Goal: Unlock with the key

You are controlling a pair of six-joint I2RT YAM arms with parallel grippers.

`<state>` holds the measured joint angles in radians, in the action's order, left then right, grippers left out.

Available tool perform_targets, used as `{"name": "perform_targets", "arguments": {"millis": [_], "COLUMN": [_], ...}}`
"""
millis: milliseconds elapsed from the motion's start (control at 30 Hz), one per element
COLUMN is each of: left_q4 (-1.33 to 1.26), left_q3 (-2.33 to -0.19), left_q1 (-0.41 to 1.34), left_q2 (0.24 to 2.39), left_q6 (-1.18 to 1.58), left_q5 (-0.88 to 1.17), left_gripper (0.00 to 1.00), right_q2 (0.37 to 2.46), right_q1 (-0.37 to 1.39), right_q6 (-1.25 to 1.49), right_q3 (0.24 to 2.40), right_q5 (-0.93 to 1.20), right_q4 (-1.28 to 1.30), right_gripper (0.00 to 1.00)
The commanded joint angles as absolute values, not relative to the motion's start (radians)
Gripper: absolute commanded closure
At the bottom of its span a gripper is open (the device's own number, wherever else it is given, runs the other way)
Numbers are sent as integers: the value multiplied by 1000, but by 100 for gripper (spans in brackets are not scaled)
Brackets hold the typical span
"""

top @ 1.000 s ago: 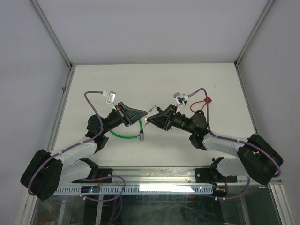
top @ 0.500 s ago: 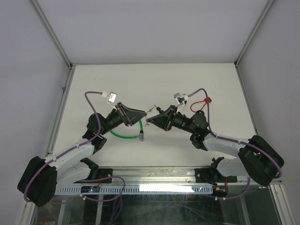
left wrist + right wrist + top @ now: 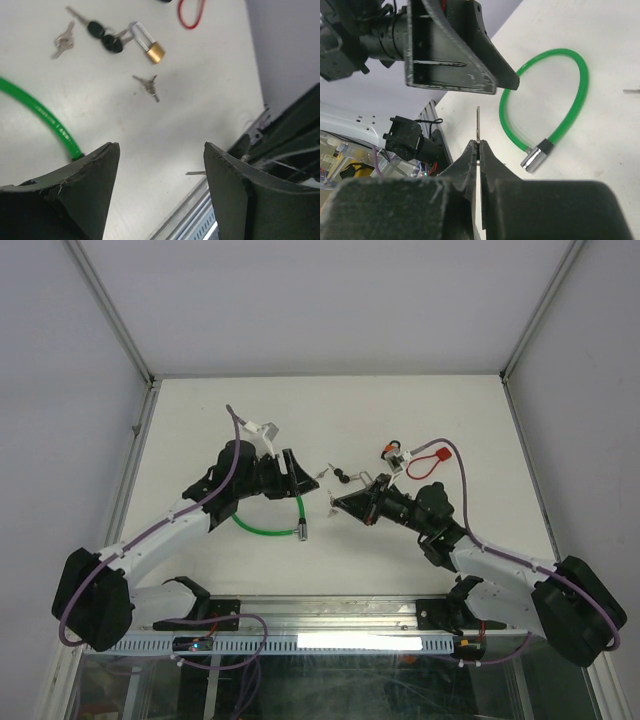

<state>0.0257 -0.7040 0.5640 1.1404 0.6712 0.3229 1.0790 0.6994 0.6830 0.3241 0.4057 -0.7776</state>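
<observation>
My right gripper (image 3: 479, 142) is shut on a thin silver key (image 3: 478, 124), whose blade sticks out past the fingertips. In the top view this gripper (image 3: 336, 503) hovers mid-table. My left gripper (image 3: 302, 471) stands open and empty just to its upper left, also showing as a gripper (image 3: 161, 150) with wide-apart jaws. A small brass padlock (image 3: 155, 51) lies on the table beside black-headed keys (image 3: 112, 44). A green cable lock (image 3: 270, 527) with a metal end (image 3: 536, 156) lies below the left gripper.
Loose silver keys (image 3: 148, 86) and another silver key (image 3: 62, 44) lie near the padlock. A red loop (image 3: 430, 461) rests at the right. The metal rail (image 3: 330, 618) runs along the table's near edge. White walls enclose three sides.
My left gripper has opened and swung up and away from the right one. The right gripper closed on the key and shifted slightly down and right.
</observation>
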Motion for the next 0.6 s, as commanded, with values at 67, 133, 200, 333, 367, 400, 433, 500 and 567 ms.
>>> {"name": "perform_targets", "arguments": {"millis": [67,133,200,333,367,400,433,500,567], "left_q4": [389,427,458,520,535,551,564,590,619], "left_q3": [-862,-897,-928,-999,-1017,-1037,-1054,-1085,-1111], "left_q1": [575,576,581,608,613,623,630,641,650], "left_q2": [1285,1332,1380,1499,1528,1555,1582,1635,1686], "left_q6": [590,592,587,568,562,559,556,546,533], "left_q5": [223,209,197,165,151,136,127,118,102], "left_gripper": [29,29,29,30,30,31,31,32,35], "right_q2": [1004,990,978,956,953,951,951,955,959], "right_q1": [692,691,689,687,687,687,685,685,683], "right_q6": [602,596,596,560,557,555,553,549,547], "right_q3": [307,304,302,289,288,286,285,283,285], "right_q5": [294,288,288,241,238,237,236,236,235], "right_q4": [-654,-616,-592,-567,-564,-562,-561,-562,-558], "right_gripper": [100,100,100,100,100,100,100,100,100]}}
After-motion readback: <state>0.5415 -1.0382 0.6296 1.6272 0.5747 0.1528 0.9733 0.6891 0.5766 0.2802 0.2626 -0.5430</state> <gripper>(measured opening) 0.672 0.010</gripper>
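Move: The left hand is empty and open; the green cable lock's silver barrel lies about 17 cm below it, some 5 cm back and 2 cm left. From that hand, the loose key pair lies roughly 10 cm ahead and 3 cm right, and the three-key bunch 2 cm ahead and 12 cm right. The right hand, already gripping its key, has the barrel about 7 cm left, level fore and aft, and 19 cm below. The open left hand drops some 11.5 cm towards the green cable lock's barrel, drifting slightly left and tipping from a slanting reach until its fingers point mostly down, still open and above the lock. Meanwhile the right hand keeps its closed pinch on the key, sinking about 4.5 cm while drawing 3 cm to the right and turning a little clockwise, making room beside the lock. ##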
